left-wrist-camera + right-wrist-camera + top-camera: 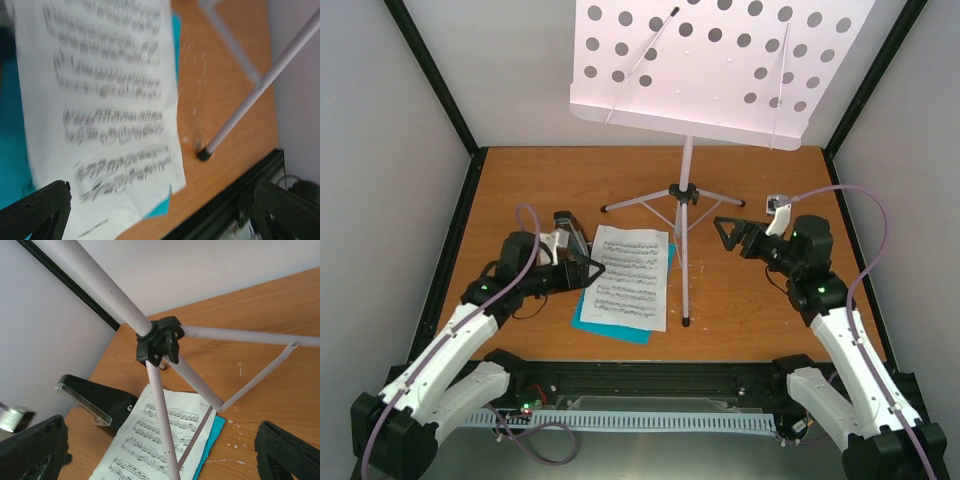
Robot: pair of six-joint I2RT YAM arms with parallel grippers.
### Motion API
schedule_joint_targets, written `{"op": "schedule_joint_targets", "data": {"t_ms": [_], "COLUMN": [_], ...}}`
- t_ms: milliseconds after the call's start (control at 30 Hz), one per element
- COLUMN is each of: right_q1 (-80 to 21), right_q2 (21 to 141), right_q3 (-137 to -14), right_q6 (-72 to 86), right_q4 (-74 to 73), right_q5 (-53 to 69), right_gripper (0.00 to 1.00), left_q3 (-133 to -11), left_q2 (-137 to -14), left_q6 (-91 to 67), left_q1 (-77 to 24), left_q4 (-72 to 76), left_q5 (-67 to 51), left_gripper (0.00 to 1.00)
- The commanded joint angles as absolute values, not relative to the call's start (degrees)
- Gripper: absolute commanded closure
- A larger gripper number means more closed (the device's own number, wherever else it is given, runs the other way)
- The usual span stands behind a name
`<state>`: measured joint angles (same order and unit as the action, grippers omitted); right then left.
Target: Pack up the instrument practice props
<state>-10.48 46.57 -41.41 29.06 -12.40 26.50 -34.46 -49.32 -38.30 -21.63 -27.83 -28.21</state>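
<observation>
The music stand (686, 190) stands on its tripod at mid table, its white perforated desk (720, 70) high at the back. Sheet music (630, 275) lies on a teal folder (610, 327) left of the stand's front leg. A black metronome (572, 236) lies at the sheet's upper left corner. My left gripper (580, 267) hovers open over the sheet's left edge, holding nothing. In its wrist view the sheet music (110, 100) and the folder (10, 150) fill the left of the frame, blurred. My right gripper (732, 235) is open, right of the tripod, facing its hub (157, 342).
A rubber-tipped stand leg (204, 154) ends near the table's front edge, right of the sheet. Grey walls with black frame posts (435, 80) close in the left, back and right. A black rail (650, 380) runs along the near edge between the arm bases.
</observation>
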Motion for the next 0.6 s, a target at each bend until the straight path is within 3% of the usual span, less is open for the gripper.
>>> {"op": "schedule_joint_targets", "data": {"t_ms": [0, 133, 367, 567], "right_q1": [-10.5, -10.5, -10.5, -10.5], "right_q2": [47.6, 50.5, 57.4, 67.2], "right_q3": [-37.5, -35.0, -35.2, -39.2], "right_q6": [34.5, 39.2, 34.1, 24.3], "right_q4": [-5.0, 1.8, 12.1, 16.6], "right_q5": [28.8, 32.1, 36.4, 38.3], "right_gripper": [0.00, 0.02, 0.27, 0.40], "left_q3": [-40.7, -44.2, -49.2, -52.4], "left_q2": [-45.4, -46.2, -48.5, -53.5], "left_q6": [-32.4, -27.3, -20.6, -16.9], "left_q1": [-21.3, -21.3, -21.2, -21.2], "left_q4": [-27.2, -22.5, -15.8, -8.6], "left_q5": [-23.9, -27.7, -20.8, -19.9], "left_gripper": [0.00, 0.01, 0.01, 0.01]}}
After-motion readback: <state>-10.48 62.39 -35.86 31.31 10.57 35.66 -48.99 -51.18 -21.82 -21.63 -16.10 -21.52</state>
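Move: Ahead of the right hand is the music stand's black hub, about 8 cm forward, 7 cm left and 9 cm lower; the sheet music lies some 15 cm left, 6 cm back and 26 cm below. From the left hand the same hub is roughly 13 cm ahead, 14 cm right and 3 cm higher. Under the left hand, 15 cm down, the sheet is centred 5 cm right and 1 cm back, with the metronome 6 cm ahead, 6 cm left and 12 cm below. Closing in on the stand's hub, the right hand first sinks about 4 cm, then pushes forward and left, while its fingers narrow from wide open to a little over half. The empty left hand climbs some 14 cm away from the sheet and drifts forward, fingers kept open and tipping up about 35 degrees. ##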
